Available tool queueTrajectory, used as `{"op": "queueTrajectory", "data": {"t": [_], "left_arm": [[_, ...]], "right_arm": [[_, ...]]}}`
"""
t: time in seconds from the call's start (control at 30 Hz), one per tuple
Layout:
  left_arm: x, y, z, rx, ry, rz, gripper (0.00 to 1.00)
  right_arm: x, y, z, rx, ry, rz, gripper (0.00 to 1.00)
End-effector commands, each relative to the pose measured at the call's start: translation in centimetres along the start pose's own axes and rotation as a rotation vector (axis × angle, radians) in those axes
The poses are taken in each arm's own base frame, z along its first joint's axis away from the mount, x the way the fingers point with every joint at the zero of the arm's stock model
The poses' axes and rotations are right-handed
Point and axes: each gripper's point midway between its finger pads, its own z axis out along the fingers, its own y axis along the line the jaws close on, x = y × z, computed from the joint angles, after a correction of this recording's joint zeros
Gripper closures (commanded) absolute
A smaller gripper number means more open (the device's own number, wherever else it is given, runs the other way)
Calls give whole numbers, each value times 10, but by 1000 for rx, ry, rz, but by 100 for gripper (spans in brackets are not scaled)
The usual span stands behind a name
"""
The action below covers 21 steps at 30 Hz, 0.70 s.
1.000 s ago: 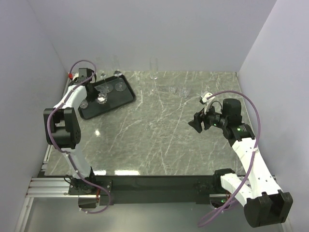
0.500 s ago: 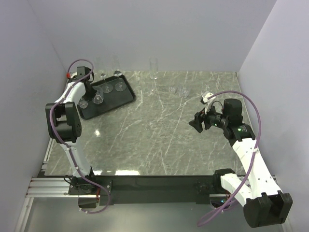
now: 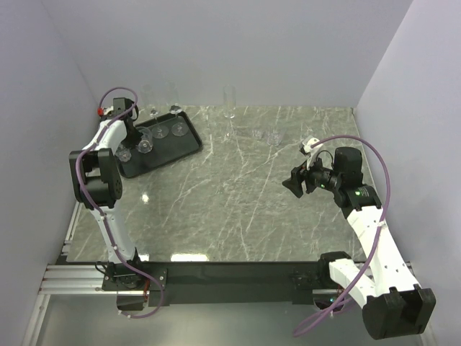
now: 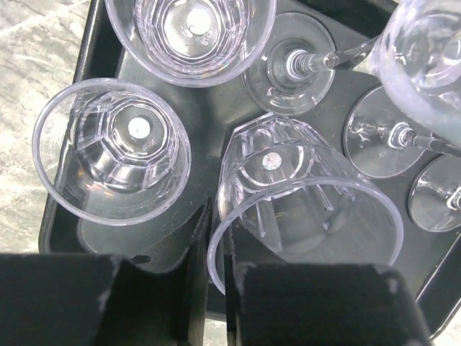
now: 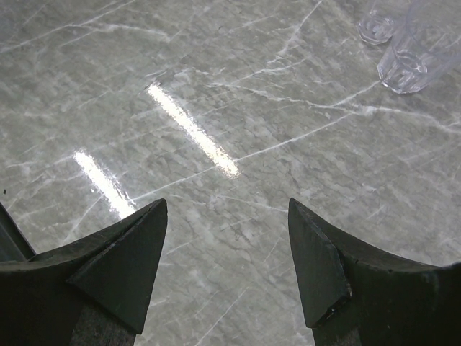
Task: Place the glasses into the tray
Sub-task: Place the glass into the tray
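Observation:
The black tray (image 3: pixel 189 148) sits at the table's far left and holds several clear glasses. In the left wrist view two tumblers (image 4: pixel 112 151) (image 4: pixel 191 32) and stemmed glasses (image 4: pixel 288 68) stand on the tray (image 4: pixel 209 115). My left gripper (image 3: pixel 135 131) (image 4: pixel 217 241) is over the tray, its jaws a narrow slit apart astride the rim of a third tumbler (image 4: pixel 302 209). Whether they still pinch it is unclear. My right gripper (image 3: pixel 293 184) (image 5: pixel 227 203) hangs open over bare marble at the right. A tall flute (image 3: pixel 230 108) and two short glasses (image 3: pixel 258 133) (image 3: pixel 274 135) stand on the table.
White walls close in the table on the left, back and right. In the right wrist view the two short glasses (image 5: pixel 414 54) (image 5: pixel 378 25) are ahead and to the right of the fingers. The arm bases sit at the near edge.
My left gripper has carried the tumbler toward the tray's back left, and its jaws have parted slightly. The right arm has not moved.

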Motion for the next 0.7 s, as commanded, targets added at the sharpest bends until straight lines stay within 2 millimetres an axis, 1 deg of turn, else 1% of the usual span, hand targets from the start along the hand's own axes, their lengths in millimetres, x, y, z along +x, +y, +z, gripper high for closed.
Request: {"op": "queueTrajectory", "data": {"t": [0.0, 0.23, 0.27, 0.33, 0.37, 0.43, 0.47, 0.5, 0.53, 0.63, 0.67], "left_arm": [[-18, -6, -7, 12, -41, -3, 84], [-23, -10, -12, 30, -51, 0, 81], [-25, -10, -13, 31, -53, -4, 77], [-26, -11, -15, 38, -57, -3, 76], [-26, -11, -16, 37, -59, -5, 71], [-27, -12, -18, 42, -62, -2, 70], [-29, -12, -19, 44, -66, -4, 64], [-31, -12, -21, 46, -70, -4, 63], [-30, -12, -21, 44, -72, -3, 57], [-34, -12, -26, 53, -85, 1, 56], [-36, -13, -31, 63, -95, -2, 56]], "right_arm": [[-8, -1, -3, 7, -39, -18, 25], [-9, -2, -3, 9, -40, -18, 25], [-8, -2, -3, 10, -40, -17, 25], [-9, -2, -4, 10, -41, -17, 25], [-9, -2, -3, 9, -42, -17, 25], [-8, -2, -4, 12, -41, -16, 25], [-8, -2, -4, 12, -42, -17, 25], [-8, -2, -4, 11, -43, -16, 25], [-8, -3, -4, 13, -43, -16, 25], [-8, -3, -4, 12, -44, -15, 25], [-9, -2, -4, 10, -45, -18, 25]]}}
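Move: Just to the right of the left hand lies the middle of the glass it still pinches by the wall: about 4 cm right, 2 cm ahead and 4 cm below. Among its neighbours in the tray, the near tumbler is 5 cm left and 1 cm back of this hand, the far tumbler 5 cm left and 6 cm ahead, the nearest goblet 7 cm ahead and 2 cm right. From the right hand the glass is roughly 52 cm left, 24 cm ahead and 17 cm below. Opening its fingers from nearly shut to a little under half wide, slowly at first and then faster, the left hand lets go of the glass's wall over the tray. It stays almost in place, easing up by only about 0.5 cm, with the wrist steady and the fingertips still either side of the glass's near-left wall. ##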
